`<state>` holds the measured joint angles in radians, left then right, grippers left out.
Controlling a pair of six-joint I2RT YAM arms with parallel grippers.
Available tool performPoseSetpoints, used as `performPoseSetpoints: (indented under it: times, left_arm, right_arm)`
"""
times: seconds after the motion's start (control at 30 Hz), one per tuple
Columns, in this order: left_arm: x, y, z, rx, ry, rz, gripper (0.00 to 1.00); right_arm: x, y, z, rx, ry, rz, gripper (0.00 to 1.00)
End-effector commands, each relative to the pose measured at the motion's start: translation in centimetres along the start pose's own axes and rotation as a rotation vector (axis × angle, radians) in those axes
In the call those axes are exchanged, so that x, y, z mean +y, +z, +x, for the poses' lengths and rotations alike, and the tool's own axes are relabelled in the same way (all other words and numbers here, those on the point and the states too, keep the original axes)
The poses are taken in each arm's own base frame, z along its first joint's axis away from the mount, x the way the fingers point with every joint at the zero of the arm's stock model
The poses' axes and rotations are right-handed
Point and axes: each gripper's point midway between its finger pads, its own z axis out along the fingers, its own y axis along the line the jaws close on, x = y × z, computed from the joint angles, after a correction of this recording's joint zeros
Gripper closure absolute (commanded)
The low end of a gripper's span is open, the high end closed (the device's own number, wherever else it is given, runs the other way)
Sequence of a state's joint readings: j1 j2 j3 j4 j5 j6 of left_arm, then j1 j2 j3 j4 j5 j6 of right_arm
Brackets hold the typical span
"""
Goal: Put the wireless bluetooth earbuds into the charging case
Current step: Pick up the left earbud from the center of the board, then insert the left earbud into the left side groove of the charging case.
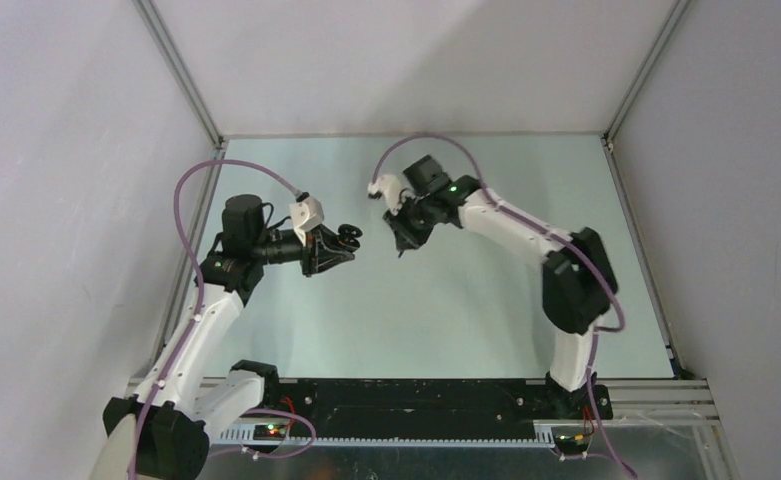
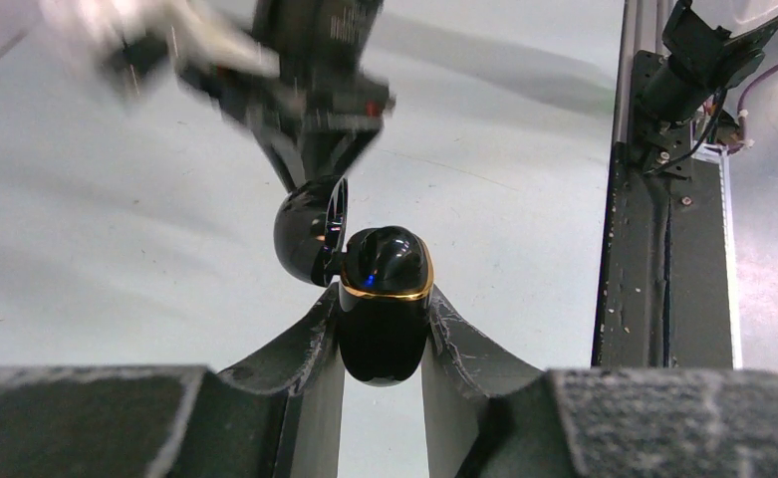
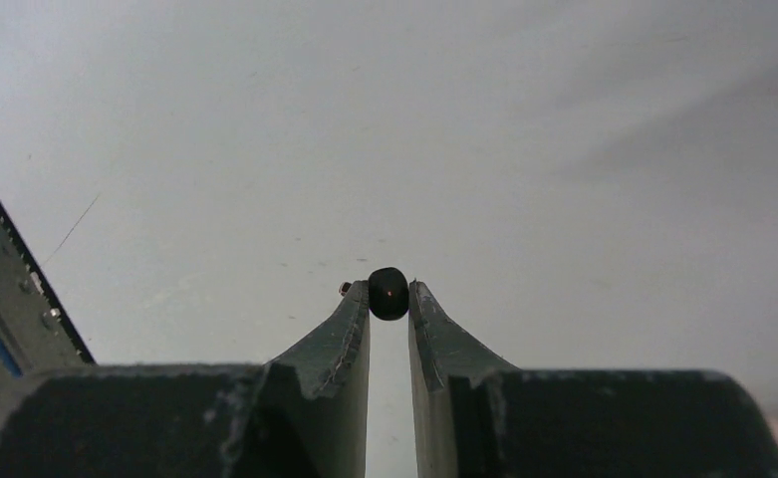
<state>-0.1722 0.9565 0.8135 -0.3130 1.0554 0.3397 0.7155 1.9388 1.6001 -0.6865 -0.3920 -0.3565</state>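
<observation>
My left gripper [image 1: 343,240] is shut on the charging case [image 2: 385,334], a glossy black shell with a gold rim. It holds the case above the table with the lid [image 2: 308,231] hinged open to the left. In the left wrist view its fingers [image 2: 310,334] press on both sides of the case body. My right gripper [image 3: 389,290] is shut on one small black earbud [image 3: 389,296], pinched at the very fingertips. In the top view the right gripper [image 1: 403,243] hangs just right of the case [image 1: 350,235], pointing down. No other earbuds are in view.
The pale green table [image 1: 466,300] is bounded by grey walls and aluminium frame posts [image 1: 181,70]. A black rail [image 1: 416,395] carrying both arm bases runs along the near edge. The same rail [image 2: 653,259] shows at the right of the left wrist view.
</observation>
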Motion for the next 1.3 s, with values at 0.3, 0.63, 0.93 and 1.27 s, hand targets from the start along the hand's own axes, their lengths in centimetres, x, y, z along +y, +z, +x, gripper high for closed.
performPoseSetpoints:
  times: [0.3,0.63,0.93,1.27]
  left_arm:
    - [0.3,2.5,-3.1,-0.012,-0.103,0.150,1.00]
    - [1.1,5.5,-5.7,-0.091,-0.278,0.294,1.00]
    - [-0.1,6.1,-5.3,-0.131,-0.342,0.319,1.00]
    - [-1.2,6.4,-4.5,-0.107,-0.312,0.324,1.00]
  right_arm:
    - [-2.4,-22.0,-8.9,-0.482,-0.210,0.517,0.90]
    - [1.9,-24.7,-10.5,-0.562,-0.274,0.529,0.91]
    - [4.9,-21.0,-10.9,-0.526,-0.285,0.503,0.91]
    - [5.0,-19.0,-11.0,-0.495,-0.285,0.519,0.92]
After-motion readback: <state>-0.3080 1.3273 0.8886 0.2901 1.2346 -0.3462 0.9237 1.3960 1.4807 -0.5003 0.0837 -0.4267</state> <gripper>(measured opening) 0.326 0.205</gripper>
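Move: The right hand already holds the left earbud. The open black charging case in the left fingers lies about 7 cm back, 8 cm to its left and some 14 cm above it. From the left hand, which already grips this case, that earbud is roughly 8 cm ahead, 9 cm to the right and 13 cm lower. Nothing else stands between them. Keeping its pinch on the earbud, the right hand climbs about 25 cm, first swinging forward and right, then comes back and left towards the open case and sinks some 4 cm, its fingers tipping about 40 degrees from down towards forward. The left hand, still gripping the case, shifts 7 cm right to meet it with a slight rise, rolling the case about 20 degrees. ##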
